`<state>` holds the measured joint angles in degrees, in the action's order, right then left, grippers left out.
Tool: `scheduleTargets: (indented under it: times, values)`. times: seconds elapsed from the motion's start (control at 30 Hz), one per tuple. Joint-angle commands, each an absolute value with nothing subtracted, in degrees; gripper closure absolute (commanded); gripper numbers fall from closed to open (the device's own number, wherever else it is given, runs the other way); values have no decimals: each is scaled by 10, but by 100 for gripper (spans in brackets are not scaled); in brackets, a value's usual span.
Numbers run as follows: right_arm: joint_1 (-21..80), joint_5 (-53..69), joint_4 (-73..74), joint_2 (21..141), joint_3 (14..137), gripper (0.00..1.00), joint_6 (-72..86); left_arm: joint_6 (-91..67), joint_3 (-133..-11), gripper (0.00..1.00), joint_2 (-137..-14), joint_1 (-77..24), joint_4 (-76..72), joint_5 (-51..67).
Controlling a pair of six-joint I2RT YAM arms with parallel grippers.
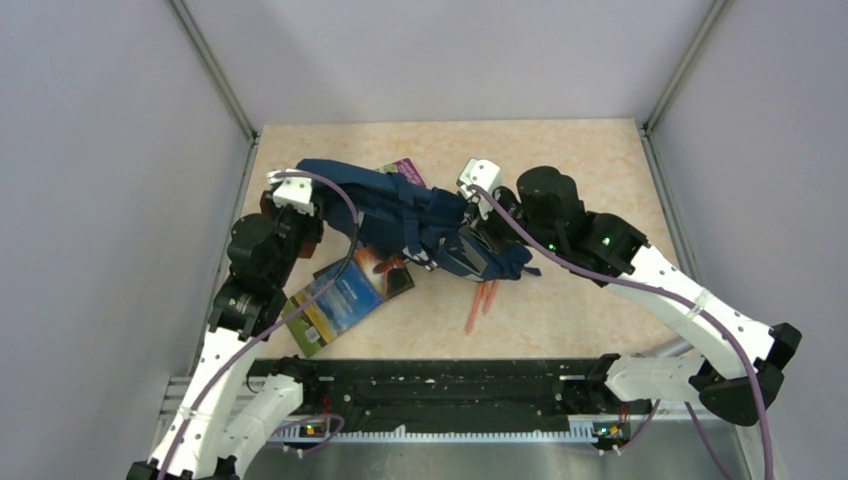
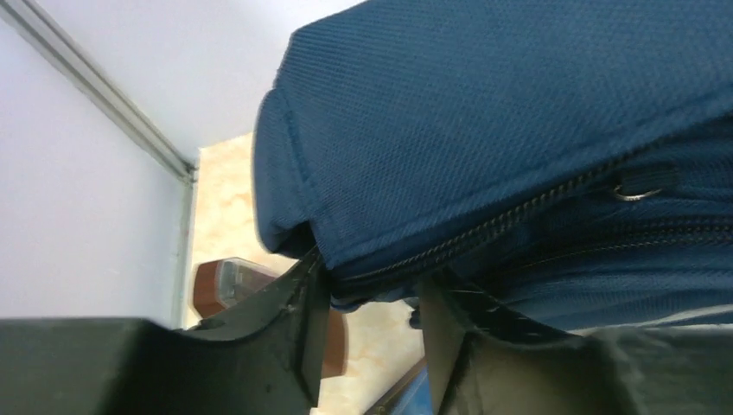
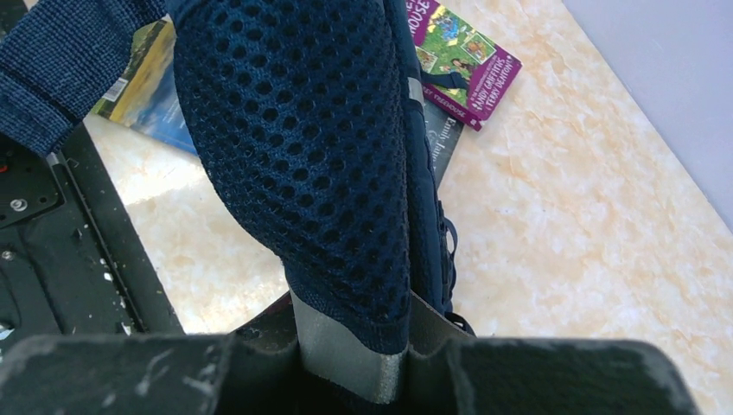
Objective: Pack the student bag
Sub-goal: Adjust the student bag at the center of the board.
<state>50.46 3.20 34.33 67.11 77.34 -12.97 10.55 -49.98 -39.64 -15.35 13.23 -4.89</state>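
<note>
The student bag (image 1: 400, 210), navy blue, hangs crumpled above the middle of the table. My left gripper (image 1: 318, 205) is at its left end. In the left wrist view the bag (image 2: 519, 112) fills the upper right of the frame, and the left gripper (image 2: 372, 277) stands open, its jaws either side of the bag's zipped edge (image 2: 536, 207) with bare table showing through the gap. My right gripper (image 1: 465, 215) is at the bag's right end. In the right wrist view the right gripper (image 3: 354, 320) is shut on the grey-tipped end of the bag's mesh shoulder strap (image 3: 302, 156).
A blue book (image 1: 335, 300) lies in front of the bag and a purple book (image 1: 405, 170) pokes out behind it. Red-orange pencils (image 1: 480, 300) lie right of centre. A brown and clear object (image 2: 229, 281) sits by the left wall. A black rail (image 1: 440, 385) runs along the near edge.
</note>
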Motion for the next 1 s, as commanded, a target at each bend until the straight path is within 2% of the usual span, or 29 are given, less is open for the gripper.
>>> scheduleTargets:
  times: [0.0, 0.03, 0.07, 0.27, 0.4, 0.47, 0.6, 0.7, 0.8, 0.97]
  values:
    - [504, 63, 202, 636, 835, 100, -141, 103, -522, 80, -408, -152, 104, -7]
    - [504, 59, 201, 639, 832, 100, -142, 104, -522, 94, -409, -152, 106, -3]
    - [504, 53, 196, 643, 827, 100, -142, 104, -521, 100, -409, -152, 106, -3]
    - [503, 6, 139, 675, 802, 100, -131, 103, -499, 100, -377, -152, 101, -3]
    - [503, -86, 106, 715, 805, 100, -137, 93, -498, 100, -364, -152, 119, -23]
    - [503, -123, 85, 736, 805, 85, -141, 84, -509, 100, -372, -152, 142, -35]
    - [494, -174, 49, 769, 801, 40, -136, 66, -530, 100, -406, -150, 187, -65]
    - [488, -214, 30, 779, 797, 19, -134, 54, -548, 100, -437, -145, 210, -84]
    - [488, -235, 16, 766, 785, 10, -130, 39, -564, 100, -465, -139, 229, -95]
    - [486, -236, -13, 711, 750, 4, -113, 27, -568, 100, -475, -127, 231, -108]
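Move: The student bag hangs between the two hands. Its zipped edge already lies between the left hand's open fingers, and its middle is some 21 cm to that hand's right, level with it and about 8 cm lower. A brown box stands about 12 cm ahead, 8 cm left and 27 cm below the left hand. The right hand still grips the other end; the bag's middle is roughly 12 cm to its left and 8 cm lower, and the red pencils lie about 4 cm back, 3 cm right and 28 cm below. Shut the left fingers on the bag's zipped edge, then ease that hand down about 5 cm and slightly left, tipping the fingers down some 15 degrees while keeping the pinch. After a brief hold, swing the right hand about 11 cm forward with its end of the bag, turning clockwise; open its fingers wide on the way to let the cloth go, rising slightly at the end. ##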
